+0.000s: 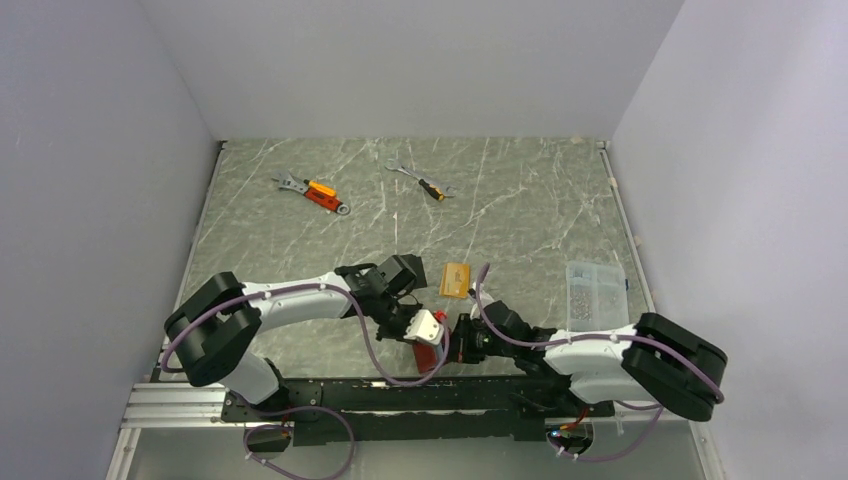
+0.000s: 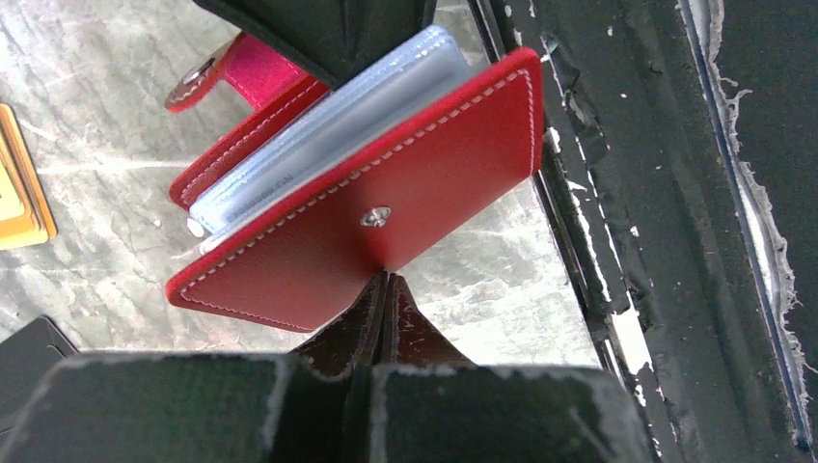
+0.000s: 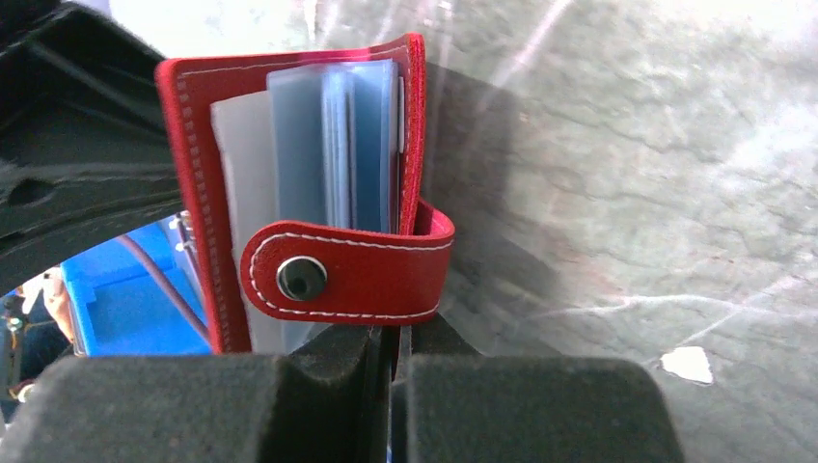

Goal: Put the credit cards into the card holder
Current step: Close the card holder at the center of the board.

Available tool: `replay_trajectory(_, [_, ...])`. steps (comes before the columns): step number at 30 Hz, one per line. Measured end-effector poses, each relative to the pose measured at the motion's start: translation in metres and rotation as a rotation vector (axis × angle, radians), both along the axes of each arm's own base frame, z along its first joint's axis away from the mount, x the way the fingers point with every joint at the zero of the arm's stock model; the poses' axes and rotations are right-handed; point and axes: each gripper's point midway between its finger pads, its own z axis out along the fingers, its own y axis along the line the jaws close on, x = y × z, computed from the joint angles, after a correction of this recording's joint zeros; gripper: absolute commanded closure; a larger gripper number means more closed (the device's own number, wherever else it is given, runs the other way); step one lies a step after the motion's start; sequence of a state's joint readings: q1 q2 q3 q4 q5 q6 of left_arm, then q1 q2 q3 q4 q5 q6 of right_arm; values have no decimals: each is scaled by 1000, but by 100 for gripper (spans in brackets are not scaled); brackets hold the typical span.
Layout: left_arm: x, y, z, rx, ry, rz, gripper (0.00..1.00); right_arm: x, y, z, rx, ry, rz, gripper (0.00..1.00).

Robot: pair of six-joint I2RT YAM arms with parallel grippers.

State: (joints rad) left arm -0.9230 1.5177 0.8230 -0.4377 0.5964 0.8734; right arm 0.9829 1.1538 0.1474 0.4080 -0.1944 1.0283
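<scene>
Both grippers hold the red card holder (image 1: 431,356) off the table near its front edge. It is spread open, showing pale blue pockets (image 3: 333,145). My left gripper (image 2: 388,280) is shut on the edge of one cover (image 2: 405,183), just below its snap stud. From the other side, my right gripper (image 3: 397,333) is shut on the other cover, beneath the snap tab (image 3: 367,275). An orange-gold credit card (image 1: 456,279) lies flat just beyond the grippers and also shows at the left edge as the orange card (image 2: 17,188). A black card (image 2: 27,352) lies at the lower left.
Two orange-handled wrenches (image 1: 312,192) (image 1: 425,184) lie far back on the marble table. A clear plastic box (image 1: 597,295) stands at the right. The black base rail (image 1: 400,395) runs just in front of the card holder along the near edge.
</scene>
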Motion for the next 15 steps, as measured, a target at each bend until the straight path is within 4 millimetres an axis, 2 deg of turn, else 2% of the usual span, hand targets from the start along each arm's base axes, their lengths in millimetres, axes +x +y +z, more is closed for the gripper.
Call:
replay_trajectory(3, [-2, -2, -1, 15, -25, -14, 100, -3, -2, -11, 6, 36, -15, 86])
replay_trajectory(5, [-1, -5, -1, 19, -39, -19, 100, -3, 1, -11, 24, 47, -15, 69])
replay_trajectory(8, [0, -8, 0, 24, -53, -22, 100, -3, 7, -5, 61, 55, -19, 54])
replay_trajectory(12, [2, -11, 5, 28, -61, -25, 100, 0, 2, 5, 66, 24, -48, 46])
replay_trajectory(15, [-1, -16, 10, 23, -65, -42, 100, 6, -10, 15, 63, -25, -104, 45])
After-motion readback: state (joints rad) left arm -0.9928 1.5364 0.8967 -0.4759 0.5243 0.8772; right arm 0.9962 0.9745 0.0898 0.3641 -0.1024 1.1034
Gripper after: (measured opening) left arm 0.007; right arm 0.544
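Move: The card holder stands half folded between the hands, its middle about 4 cm right, 1 cm back and 1 cm below the left hand's shut fingers, which meet the outer cover by the snap. From the right hand, shut at the strap side, its middle lies some 3 cm left and 1 cm ahead, level. Yellow cards lie about 15 cm ahead and 1 cm right of the right hand, 3 cm down; black cards, 16 cm ahead and 9 cm left. The card holder's strap-side leaf is let go by the right hand: it dips about 1 cm, spreads its fingers roughly half wide around the leaf's edge, then rises some 2.5 cm and eases right. The left hand, still shut, keeps its tips against the snap cover and edges about 1.5 cm right towards the other leaf, lifting slightly at the end. ##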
